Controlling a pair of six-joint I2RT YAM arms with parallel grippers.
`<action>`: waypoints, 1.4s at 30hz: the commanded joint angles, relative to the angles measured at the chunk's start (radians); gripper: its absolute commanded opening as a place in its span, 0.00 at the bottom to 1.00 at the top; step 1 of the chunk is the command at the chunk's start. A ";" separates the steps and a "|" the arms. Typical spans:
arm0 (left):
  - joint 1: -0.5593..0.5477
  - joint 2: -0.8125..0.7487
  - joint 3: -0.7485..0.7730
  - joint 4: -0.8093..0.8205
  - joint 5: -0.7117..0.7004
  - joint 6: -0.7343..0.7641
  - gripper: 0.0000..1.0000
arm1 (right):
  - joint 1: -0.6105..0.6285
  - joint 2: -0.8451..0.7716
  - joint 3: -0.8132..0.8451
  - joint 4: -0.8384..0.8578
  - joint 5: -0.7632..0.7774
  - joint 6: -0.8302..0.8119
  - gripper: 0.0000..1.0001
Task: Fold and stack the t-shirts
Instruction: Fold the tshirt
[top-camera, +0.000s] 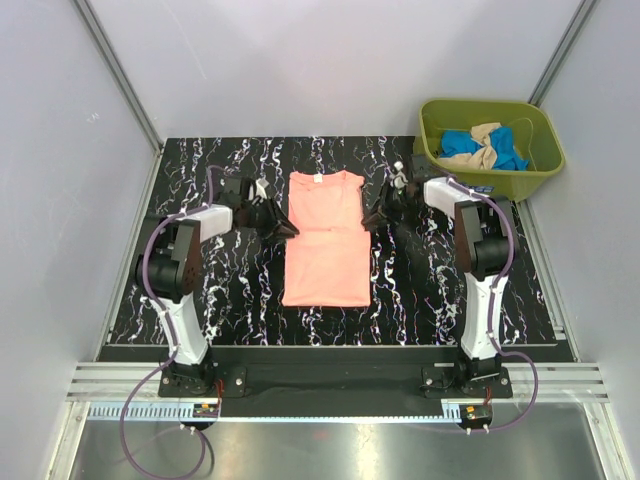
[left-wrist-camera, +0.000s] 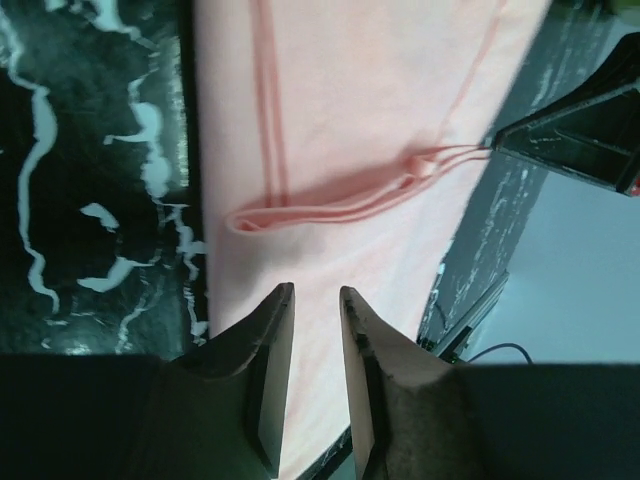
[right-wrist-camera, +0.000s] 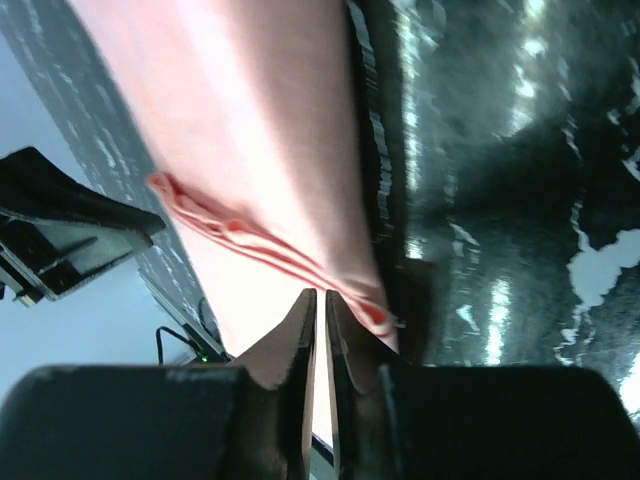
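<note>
A salmon-pink t-shirt (top-camera: 325, 250) lies flat in the middle of the black marbled table, sleeves folded in so it forms a long strip, collar at the far end. A crosswise fold ridge (left-wrist-camera: 330, 205) runs over it. My left gripper (top-camera: 288, 230) rests at the shirt's left edge. Its jaws (left-wrist-camera: 315, 290) are open by a small gap, with nothing between them and pink cloth beneath. My right gripper (top-camera: 370, 220) sits at the shirt's right edge. Its jaws (right-wrist-camera: 321, 293) are all but closed, empty, just short of the ridge's bunched end (right-wrist-camera: 365, 305). Blue (top-camera: 510, 155) and beige (top-camera: 487, 140) t-shirts lie crumpled in the tub.
An olive-green plastic tub (top-camera: 480, 103) stands at the back right corner, partly off the table top. Grey walls with metal rails close in the left, back and right sides. Both arm bases are bolted at the near edge.
</note>
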 joint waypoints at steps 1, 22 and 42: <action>0.002 -0.087 0.047 0.055 0.031 -0.043 0.31 | -0.003 -0.064 0.117 -0.041 0.035 -0.032 0.15; 0.005 0.272 0.311 0.075 -0.032 -0.087 0.29 | 0.004 0.274 0.547 -0.223 0.455 -0.107 0.13; -0.045 -0.395 -0.105 -0.342 -0.249 0.186 0.63 | 0.104 -0.312 0.078 -0.354 0.280 -0.171 0.72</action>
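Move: About 8 cm ahead of the left hand and 2 cm below it lies the left edge of the t-shirt's upper half. For the right hand, the right shoulder corner is some 9 cm ahead, 1 cm left and equally low. The collar is about 13 cm ahead and 6 cm right of the left hand. The folded-over lower half centres 11 cm back and 10 cm left of the right hand; the green bin stands 17 cm ahead, 27 cm right. Hopping forward together, both hands arc over to the sides of the t-shirt's upper half, some 8 to 10 cm on, and sink to the cloth. The left stays low there while the right sweeps about 4 cm rightward, its fingers tipping some 20 degrees steeper. Then both open wide, lift roughly 10 cm clear and draw back towards the bases. ##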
